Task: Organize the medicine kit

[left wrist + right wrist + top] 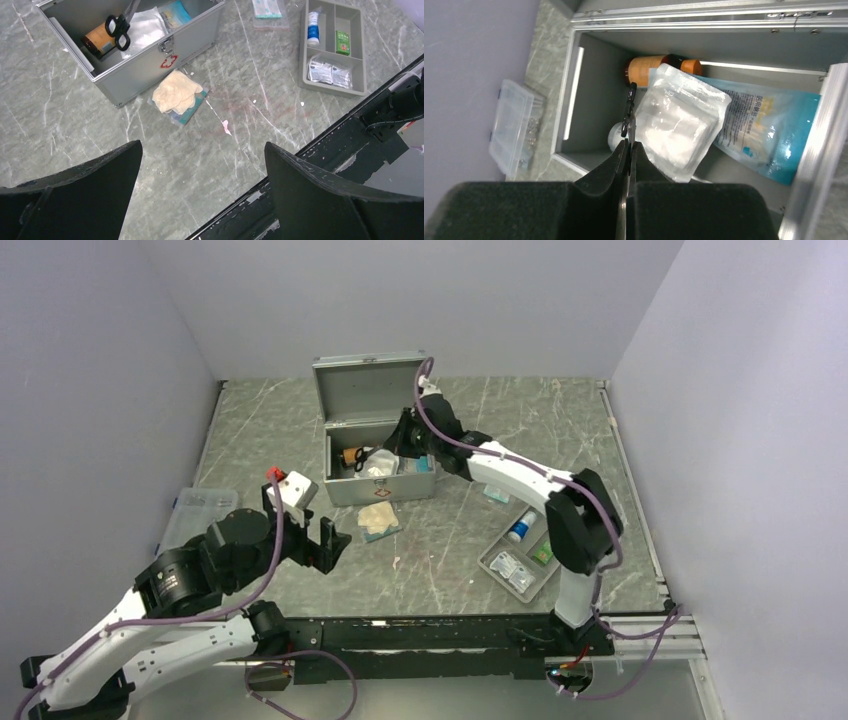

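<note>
The medicine kit (380,490) is a silver metal case with its lid up and a red mark on its front (145,70). Inside lie an orange bottle (649,65), a clear gauze packet (679,120) and a blue pouch (769,130). My right gripper (400,448) reaches into the case (594,90) and is shut (629,145) on the blade of black-handled scissors (629,107), whose handles rest over the bottle (117,27). My left gripper (330,540) hovers open (202,150) above bare table near the front edge, holding nothing.
Beige gloves (177,92) lie on a teal packet in front of the kit. A grey divided tray (332,75) with a small bottle and packets sits to the right (498,570). A clear plastic box (200,515) is at the left. A sealed packet (267,7) lies beside the tray.
</note>
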{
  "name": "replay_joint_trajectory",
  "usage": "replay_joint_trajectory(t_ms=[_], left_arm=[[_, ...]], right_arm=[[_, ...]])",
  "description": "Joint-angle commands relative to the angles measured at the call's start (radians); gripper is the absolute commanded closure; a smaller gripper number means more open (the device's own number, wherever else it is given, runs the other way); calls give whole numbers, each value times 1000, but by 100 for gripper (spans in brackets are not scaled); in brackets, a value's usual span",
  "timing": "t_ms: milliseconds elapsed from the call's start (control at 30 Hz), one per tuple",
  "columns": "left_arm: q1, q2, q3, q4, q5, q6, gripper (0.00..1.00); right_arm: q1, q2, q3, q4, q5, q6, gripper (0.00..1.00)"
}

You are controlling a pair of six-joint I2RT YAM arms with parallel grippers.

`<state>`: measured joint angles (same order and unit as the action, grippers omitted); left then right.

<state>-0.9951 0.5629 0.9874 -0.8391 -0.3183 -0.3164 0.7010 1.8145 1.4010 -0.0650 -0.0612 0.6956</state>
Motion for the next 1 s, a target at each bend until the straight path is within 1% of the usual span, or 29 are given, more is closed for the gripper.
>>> replay_joint_trajectory(t_ms=[0, 133, 267, 300, 367, 467, 533, 633, 700, 767, 833, 967], left_arm=[[3, -38, -8, 18, 9, -18, 1], [2, -64, -18, 14, 1, -14, 1], [3, -68, -19, 12, 0, -12, 1], [2, -70, -21, 12, 1, -12, 1], [2, -72, -25, 16, 2, -9, 1], [2, -68, -28, 23, 2, -9, 1], [3, -63, -27, 27, 2, -8, 1], [3, -56, -26, 33, 1, -6, 1], [3, -51, -23, 34, -2, -7, 1], [3, -43, -20, 35, -6, -8, 1], [3, -33, -17, 32, -13, -14, 1], [2, -13, -13, 27, -41, -42, 0]], right_arm=[[-6, 107, 70, 81, -40, 69, 100], [-6, 180, 80, 111, -78, 106, 100], [-6, 212, 89, 82, -56, 112, 100], [-7, 214, 89, 71, -44, 110, 98], [-9, 211, 87, 29, -19, 105, 81], [-13, 193, 79, -9, 25, 86, 62], [-16, 176, 69, -21, 41, 74, 55], [-19, 147, 61, -35, 58, 58, 48], [-19, 122, 61, -43, 59, 47, 44], [-19, 89, 63, -53, 58, 31, 43], [-18, 59, 74, -73, 95, 11, 41], [-14, 6, 131, -158, 147, -53, 38]])
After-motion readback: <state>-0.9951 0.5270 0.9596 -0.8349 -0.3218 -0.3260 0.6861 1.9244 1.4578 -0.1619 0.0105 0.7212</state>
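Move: Above the open medicine kit, the right hand holds the scissors by the blades, handles hanging out to its left; the bare spot for them in the kit's left part lies about 7 cm left, level ahead, 12 cm below. The brown bottle is some 8 cm left and 4 ahead, the white pouch 3 left and 2 ahead, the blue packet's visible end 6 right and 2 ahead, all roughly 10 below. From the left hand the spot is about 25 cm ahead, 5 right, 21 below. Sinking some 8 cm into the kit, the right hand first also eases nearly 3 cm left and tips about 10 degrees downward. Low inside, its fingers open to a bit over half and let go of the scissors while it sweeps about 4 cm right, pushing the white pouch along, then it rises 3 cm clear of the scissors. ##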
